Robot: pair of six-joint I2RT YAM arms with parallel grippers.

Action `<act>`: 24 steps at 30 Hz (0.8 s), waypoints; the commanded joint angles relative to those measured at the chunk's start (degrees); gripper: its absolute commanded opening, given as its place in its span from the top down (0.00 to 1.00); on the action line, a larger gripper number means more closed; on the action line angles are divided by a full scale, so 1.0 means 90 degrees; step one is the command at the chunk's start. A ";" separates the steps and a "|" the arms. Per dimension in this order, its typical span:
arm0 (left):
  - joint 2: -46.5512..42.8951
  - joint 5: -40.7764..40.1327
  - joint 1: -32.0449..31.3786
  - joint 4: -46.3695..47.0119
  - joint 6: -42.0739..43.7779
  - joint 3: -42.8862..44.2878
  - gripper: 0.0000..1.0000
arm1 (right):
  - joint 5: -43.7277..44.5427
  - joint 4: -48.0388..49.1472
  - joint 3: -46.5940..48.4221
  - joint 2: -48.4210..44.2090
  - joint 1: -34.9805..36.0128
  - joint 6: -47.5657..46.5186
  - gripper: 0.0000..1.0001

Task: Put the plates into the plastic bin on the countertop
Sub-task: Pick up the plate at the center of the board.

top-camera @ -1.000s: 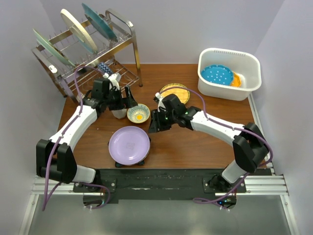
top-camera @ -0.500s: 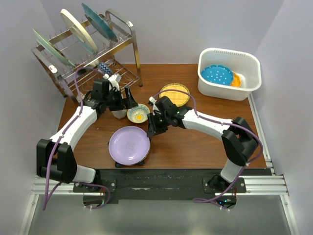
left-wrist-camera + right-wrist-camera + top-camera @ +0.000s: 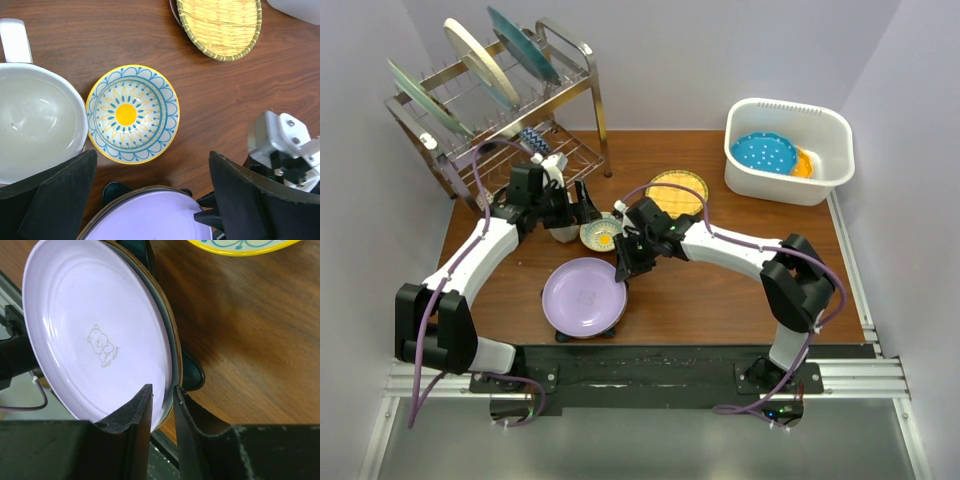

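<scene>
A lavender plate lies on top of a stack on a black stand near the front of the countertop; it also shows in the left wrist view and the right wrist view. My right gripper has its narrow jaws closed over the plate's right rim, one finger above and one below. My left gripper is wide open and empty, hovering beyond the plate's far edge. The white plastic bin at back right holds a blue dotted plate and an orange plate. A yellow-brown patterned plate lies mid-table.
A small white bowl with a yellow centre sits between the grippers. A white jug stands to its left. The wire dish rack at back left holds three upright plates. Walls close in both sides.
My right arm has swung left and its gripper has moved onto the lavender plate's right rim. The left arm has stayed where it was.
</scene>
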 commanded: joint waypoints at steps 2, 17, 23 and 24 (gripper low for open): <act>-0.0045 0.0150 0.0063 0.0253 0.0065 -0.0086 0.02 | 0.0166 -0.0403 0.0483 0.0127 0.0083 -0.0311 0.74; -0.0435 -0.0094 0.0082 0.0106 0.0045 -0.0320 0.02 | 0.0098 -0.0413 0.0796 0.0273 0.0093 -0.0457 1.00; -0.0795 -0.0376 0.0082 0.0018 -0.0013 -0.0515 0.02 | -0.0068 -0.0452 0.1118 0.0459 0.0103 -0.0545 1.00; -0.0855 -0.0416 0.0082 0.0018 -0.0033 -0.0545 0.02 | -0.0107 -0.0462 0.1167 0.0498 0.0103 -0.0574 1.00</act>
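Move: Right at the near-right part of the bowl, the right hand has its half-closed fingers at the purple plate's far-right rim; the plate's middle lies about 9 cm to its left, 6 cm back and 1 cm lower. The flower bowl is some 9 cm ahead and 4 cm left, the white mug 9 cm ahead and 13 cm left, the wicker mat 17 cm ahead and 12 cm right, all about 5 cm below. From the left hand the plate is roughly 18 cm back, 2 cm left and 9 cm below. Closing its fingers almost shut, the right hand pinches the far-right rim of the purple plate, barely shifting as it does so. With the rim gripped, it then eases about 2 cm forward and left, staying near the same height and taking the plate along over the greenish plate beneath. ##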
